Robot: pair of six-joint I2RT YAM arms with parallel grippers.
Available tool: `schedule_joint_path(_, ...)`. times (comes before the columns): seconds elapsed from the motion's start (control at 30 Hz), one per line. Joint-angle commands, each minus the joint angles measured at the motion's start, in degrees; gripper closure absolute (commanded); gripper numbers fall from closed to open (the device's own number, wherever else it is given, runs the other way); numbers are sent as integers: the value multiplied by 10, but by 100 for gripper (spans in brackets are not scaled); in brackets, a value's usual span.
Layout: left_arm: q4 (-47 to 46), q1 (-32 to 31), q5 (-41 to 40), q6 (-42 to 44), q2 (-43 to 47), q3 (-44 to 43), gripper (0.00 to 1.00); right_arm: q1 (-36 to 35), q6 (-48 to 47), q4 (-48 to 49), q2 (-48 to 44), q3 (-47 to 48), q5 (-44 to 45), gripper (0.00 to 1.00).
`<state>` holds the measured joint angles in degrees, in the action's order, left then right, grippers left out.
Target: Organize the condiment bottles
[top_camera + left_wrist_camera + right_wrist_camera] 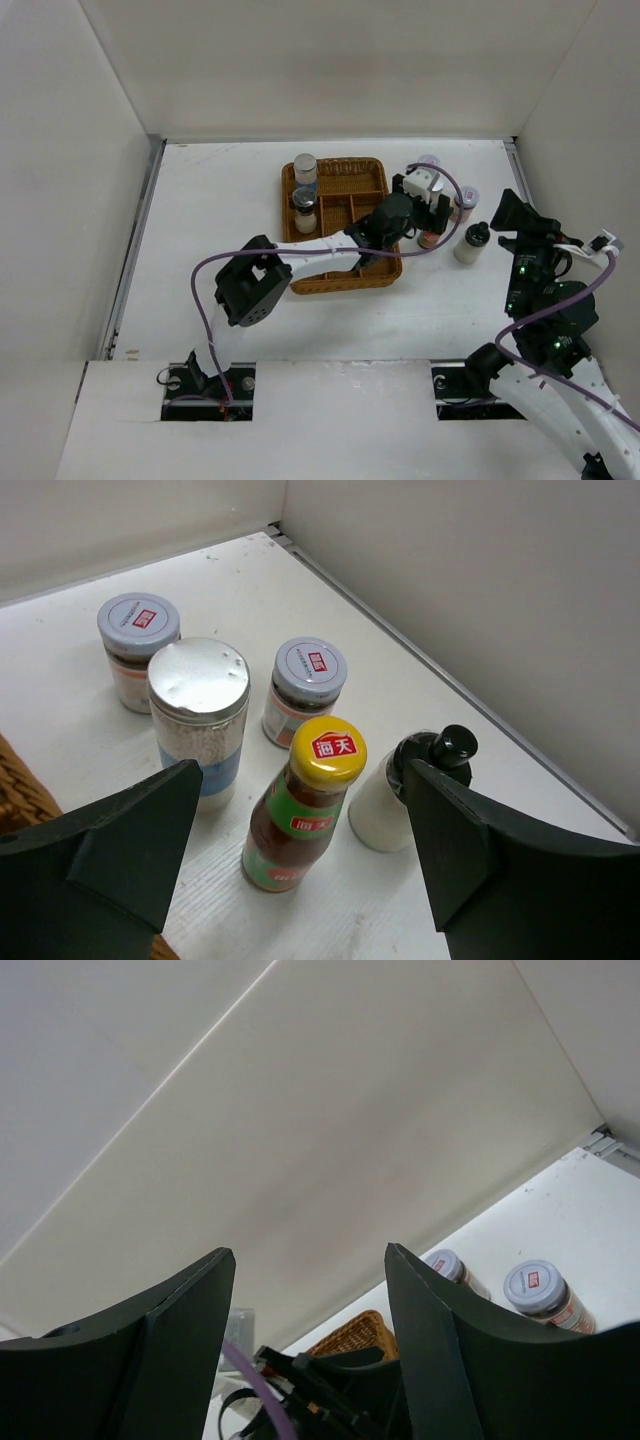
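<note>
My left gripper (302,772) is open, its fingers on either side of the red sauce bottle with a yellow cap (300,820), not touching it. Around that bottle stand a silver-capped shaker (200,715), two white-capped jars (140,645) (305,685) and a white bottle with a black cap (400,795). From above, the left gripper (425,203) hovers over this group just right of the tray, with the sauce bottle (428,238) and the black-capped bottle (470,243) in sight. Two more shakers (305,168) (304,212) stand in the tray's left compartments. My right gripper (517,215) is open, empty and raised.
The brown wicker divided tray (345,278) lies mid-table, with my left arm stretched across it. The right wall (480,600) stands close behind the bottle group. The right wrist view shows mostly wall, two jars (540,1290) and a tray corner (360,1335).
</note>
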<state>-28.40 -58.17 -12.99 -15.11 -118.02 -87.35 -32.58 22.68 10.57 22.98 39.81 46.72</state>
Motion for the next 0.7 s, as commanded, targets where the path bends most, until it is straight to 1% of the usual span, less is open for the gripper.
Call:
schedule_joint_path(0.0, -29, -3, 17, 35, -16, -47, 18, 3, -1, 3, -14, 23, -11, 32)
schedule_joint_path(0.1, -26, -4, 12, 42, -37, -69, 18, 1, 0, 9, -37, 23, -10, 33)
schedule_joint_path(0.2, -16, -4, 12, 46, -63, -96, 19, -1, -6, 22, -40, 24, -12, 33)
schedule_joint_path(0.37, -14, -4, 11, 48, -95, -127, 26, -1, -8, 24, -38, 19, -14, 32)
schedule_joint_path(0.5, -13, -2, 10, 48, -116, -149, 37, -5, -8, 24, -36, 15, -23, 32)
schedule_joint_path(0.6, -16, -3, 3, 54, -124, -162, 50, -9, -10, 30, -39, 12, -32, 32)
schedule_joint_path(0.67, -19, -6, -1, 55, -123, -162, 60, -17, -5, 32, -47, 6, -48, 32)
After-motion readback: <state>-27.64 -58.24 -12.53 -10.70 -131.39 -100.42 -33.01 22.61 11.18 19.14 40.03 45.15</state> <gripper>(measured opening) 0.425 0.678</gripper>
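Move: The yellow-capped condiment bottle stands about 5 cm to the left hand's right and 3 cm ahead, its middle roughly 9 cm lower. The tall silver-lidded jar is 10 cm ahead and 3 cm right of that hand, the small jar 9 cm ahead and 13 cm right, the black-capped bottle some 14 cm right and 1 cm back. From the right hand the yellow-capped bottle is about 16 cm ahead, 12 cm left and well below. The yellow-capped bottle's top comes between the left fingers as that hand sinks about 4 cm while going roughly as far to its right and a little forward, hardly turning. The wide-open fingers draw in to about half their gap around the neck just below the cap. The empty right hand backs off about 2 cm, rising slightly. ##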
